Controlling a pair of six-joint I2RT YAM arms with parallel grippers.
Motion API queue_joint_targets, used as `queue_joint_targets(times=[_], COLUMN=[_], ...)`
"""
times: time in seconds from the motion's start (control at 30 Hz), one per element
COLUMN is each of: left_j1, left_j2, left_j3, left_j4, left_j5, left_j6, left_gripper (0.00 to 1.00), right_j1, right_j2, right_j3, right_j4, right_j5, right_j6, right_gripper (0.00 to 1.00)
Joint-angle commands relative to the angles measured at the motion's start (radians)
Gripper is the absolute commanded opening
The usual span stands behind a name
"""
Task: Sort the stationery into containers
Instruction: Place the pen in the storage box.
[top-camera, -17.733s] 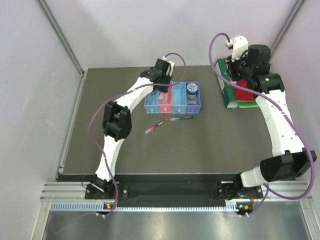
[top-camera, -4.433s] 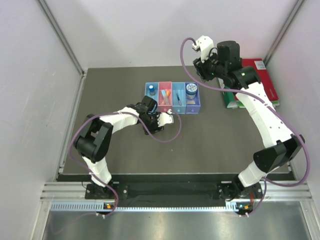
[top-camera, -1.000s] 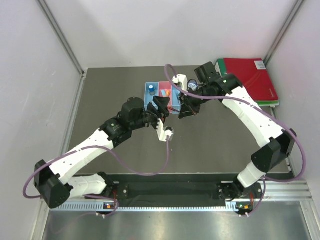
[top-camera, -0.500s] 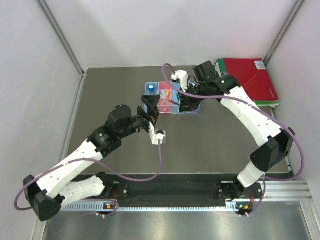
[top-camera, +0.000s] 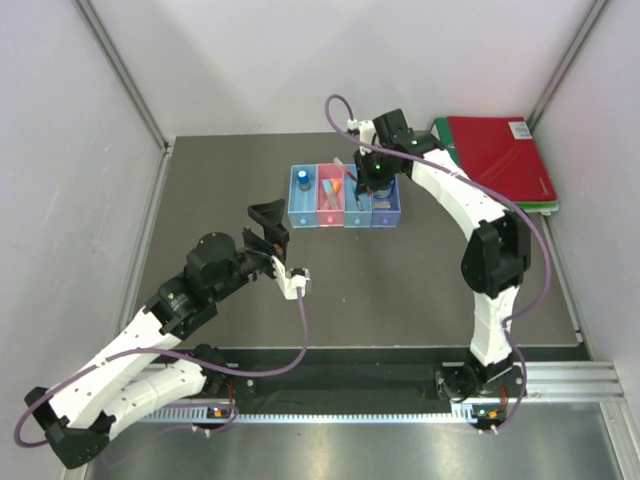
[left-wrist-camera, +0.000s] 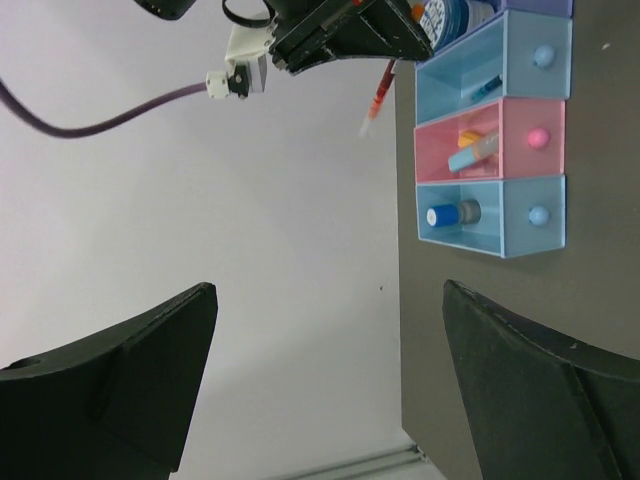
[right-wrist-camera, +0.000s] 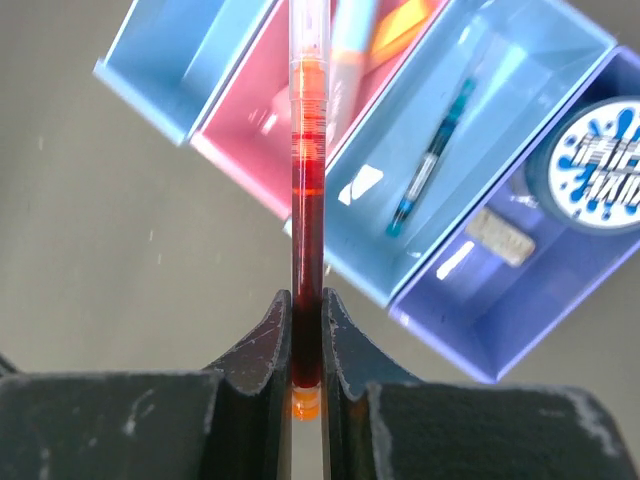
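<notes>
The containers (top-camera: 330, 212) are four joined bins: light blue, pink, light blue, purple. My right gripper (top-camera: 363, 182) hovers over them, shut on a thin red pen (right-wrist-camera: 306, 190) that points away over the pink bin (right-wrist-camera: 250, 135). The pen also shows in the left wrist view (left-wrist-camera: 379, 92). A dark pen (right-wrist-camera: 431, 160) lies in the second blue bin (right-wrist-camera: 520, 80). A round blue jar (right-wrist-camera: 600, 150) and a pale tag (right-wrist-camera: 497, 236) sit in the purple bin (right-wrist-camera: 480, 330). A blue-capped bottle (left-wrist-camera: 452, 213) and two bars (left-wrist-camera: 476, 146) lie in their bins. My left gripper (top-camera: 270, 222) is open and empty, well short of the bins.
Red and green binders (top-camera: 500, 160) lie at the back right, next to the right arm. White walls enclose the dark table (top-camera: 400, 280) on three sides. A metal rail (top-camera: 140, 250) runs along its left edge.
My left arm has drawn back toward the near left, away from the bins, jaws open. My right gripper has swung farther back over the bins, still shut on the red pen.
</notes>
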Motion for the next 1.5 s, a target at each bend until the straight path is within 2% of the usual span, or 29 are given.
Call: queue_joint_targets(times=[0.0, 0.53, 0.9, 0.93, 0.97, 1.07, 1.17, 1.33, 1.47], left_j1=[-0.003, -0.003, -0.003, -0.003, -0.003, -0.003, -0.003, -0.003, -0.003], left_j2=[-0.019, 0.010, 0.027, 0.027, 0.027, 0.024, 0.021, 0.022, 0.027], left_j3=[-0.013, -0.004, -0.012, -0.012, -0.013, -0.015, -0.016, -0.015, 0.000], left_j4=[-0.009, 0.037, 0.057, 0.058, 0.057, 0.057, 0.055, 0.055, 0.050], left_j5=[-0.085, -0.103, -0.117, -0.117, -0.119, -0.125, -0.125, -0.144, -0.186], left_j6=[-0.025, -0.030, -0.035, -0.036, -0.036, -0.036, -0.039, -0.058, -0.143], left_gripper=[0.99, 0.99, 0.99, 0.99, 0.99, 0.99, 0.99, 0.99, 0.99], right_j1=[-0.022, -0.071, -0.074, -0.074, -0.076, -0.074, -0.071, -0.063, -0.060], right_j2=[0.063, 0.123, 0.184, 0.185, 0.187, 0.193, 0.193, 0.175, 0.101], right_j3=[0.100, -0.014, 0.006, 0.009, 0.012, 0.023, 0.038, 0.060, 0.064], right_j4=[0.092, 0.115, 0.126, 0.124, 0.127, 0.129, 0.132, 0.130, 0.127], right_j5=[0.015, 0.021, 0.006, 0.005, 0.004, -0.009, -0.022, -0.020, -0.015], right_j6=[0.143, 0.201, 0.193, 0.190, 0.185, 0.175, 0.168, 0.156, 0.139], right_gripper=[0.00, 0.00, 0.00, 0.03, 0.14, 0.33, 0.41, 0.43, 0.43])
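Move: The right gripper holds the red pen by its orange end. The middle of the right-hand light-blue compartment of the storage box, where the teal pen lies, is about 5 cm ahead, level sideways and some 14 cm below this hand. The glue stick in the pink compartment lies about 8 cm to the hand's left and 5 ahead, the jar 6 cm to its right and 7 ahead. From the left gripper that compartment is roughly 22 cm ahead, 13 right and 28 below. Lower the right gripper about 8 cm into place over the light-blue compartment, easing some 3.5 cm forward first and then a little right, while turning it about 13 degrees clockwise and tipping the fingers further down. There open the fingers partway to let go of the red pen, and back off upward about 1 cm. Let the wide-open, empty left gripper drift a couple of centimetres forward, left and down. ##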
